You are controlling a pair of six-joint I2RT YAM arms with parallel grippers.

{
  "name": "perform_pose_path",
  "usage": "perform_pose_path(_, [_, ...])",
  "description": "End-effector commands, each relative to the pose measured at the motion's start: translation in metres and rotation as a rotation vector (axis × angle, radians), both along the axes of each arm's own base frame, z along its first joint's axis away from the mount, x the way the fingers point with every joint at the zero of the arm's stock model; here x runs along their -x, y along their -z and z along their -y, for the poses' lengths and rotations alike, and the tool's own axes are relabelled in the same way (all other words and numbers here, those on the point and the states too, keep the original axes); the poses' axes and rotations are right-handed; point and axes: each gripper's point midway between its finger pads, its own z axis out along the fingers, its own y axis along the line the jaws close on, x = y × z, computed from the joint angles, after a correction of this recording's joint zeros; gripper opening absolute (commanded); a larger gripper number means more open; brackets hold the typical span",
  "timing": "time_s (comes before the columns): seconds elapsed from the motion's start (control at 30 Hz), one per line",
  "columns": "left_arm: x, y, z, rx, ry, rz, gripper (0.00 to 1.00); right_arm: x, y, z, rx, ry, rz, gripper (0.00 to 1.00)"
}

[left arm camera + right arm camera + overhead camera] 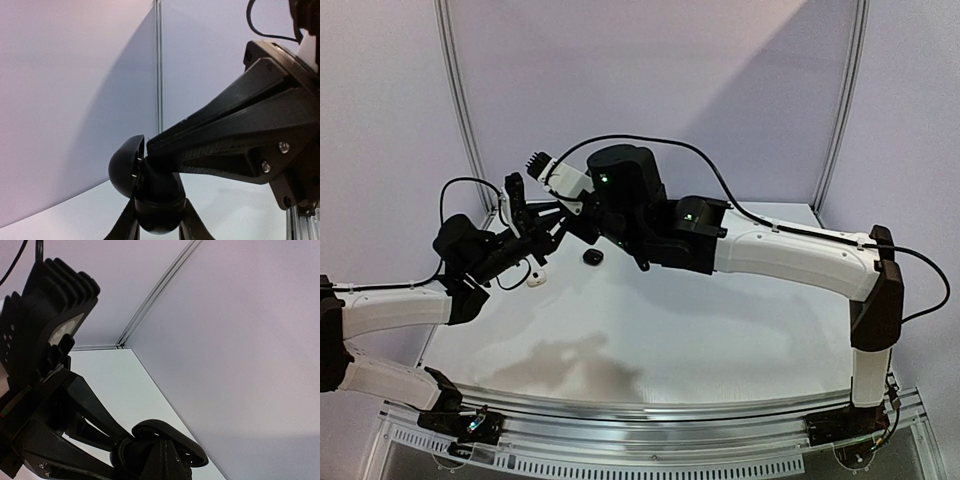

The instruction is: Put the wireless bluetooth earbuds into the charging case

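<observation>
My left gripper [159,222] is shut on a black pebble-shaped charging case [156,202], held above the table with its lid [122,167] hinged open. My right gripper [148,150] comes in from the right with its fingers [225,130] together, their tips down in the open case. Whether an earbud is between them is hidden. In the right wrist view the right gripper [165,462] sits over the case, with the open lid [172,432] behind it. From above, the left gripper [542,232] and right gripper [562,215] meet at the table's far left.
A small black case-sized object [592,258] and a small white one [536,280] lie on the white table [700,330], just near of the grippers. Grey walls [650,90] close off the back and sides.
</observation>
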Motion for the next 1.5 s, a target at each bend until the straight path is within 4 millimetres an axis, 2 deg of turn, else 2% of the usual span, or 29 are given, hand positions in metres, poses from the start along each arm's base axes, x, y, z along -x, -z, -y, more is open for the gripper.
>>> perform_pose_path(0.0, [0.014,-0.03,0.001,0.054,0.023,0.11,0.0,0.0,0.06,0.004,0.169,-0.008,-0.076,0.0])
perform_pose_path(0.1, [0.013,-0.03,0.001,0.053,0.023,0.111,0.0,0.003,0.059,0.006,0.174,-0.023,-0.076,0.06])
perform_pose_path(0.33, [0.016,-0.031,0.003,0.045,0.035,0.123,0.0,0.004,0.055,0.009,0.174,-0.03,-0.075,0.11])
perform_pose_path(0.43, [0.017,-0.031,0.004,0.041,0.044,0.126,0.0,0.003,0.053,0.01,0.174,-0.024,-0.068,0.1])
perform_pose_path(0.57, [0.018,-0.031,0.002,0.033,0.036,0.141,0.0,0.004,0.056,0.015,0.197,-0.019,-0.057,0.03])
perform_pose_path(0.77, [0.024,-0.032,0.005,0.044,0.08,0.138,0.0,0.006,0.046,0.017,0.179,-0.033,-0.041,0.05])
perform_pose_path(0.93, [0.027,-0.032,0.004,0.049,0.09,0.139,0.0,0.009,0.05,0.018,0.189,-0.048,-0.056,0.07])
perform_pose_path(1.07, [0.029,-0.031,0.005,0.05,0.105,0.133,0.0,0.01,0.046,0.018,0.179,-0.055,-0.056,0.14])
perform_pose_path(1.47, [0.03,-0.027,0.006,0.047,0.114,0.11,0.0,0.011,0.028,0.019,0.153,-0.058,-0.039,0.21])
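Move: The open black charging case is already in the left fingers, its middle about 1 cm ahead, 2 cm to the right and 1 cm above that hand's point. From the right hand, whose shut tips are at the case's mouth, it lies some 1 cm ahead, 2 cm left and 1 cm below. On the table roughly 30 cm below the left hand, the white case is about 8 cm ahead and 14 cm left, the other black case about 15 cm ahead and 2 cm left. The right hand stays at the mouth of the open charging case and parts its shut fingers, first slightly, nearly closing again, then to about a fifth of their full opening, so the tips end spread on either side of the earbud in the case. Meanwhile both hands ease together about 1.5 cm down, then back and to the right, the left keeping its grip on the case and turning some 5 degrees clockwise. ##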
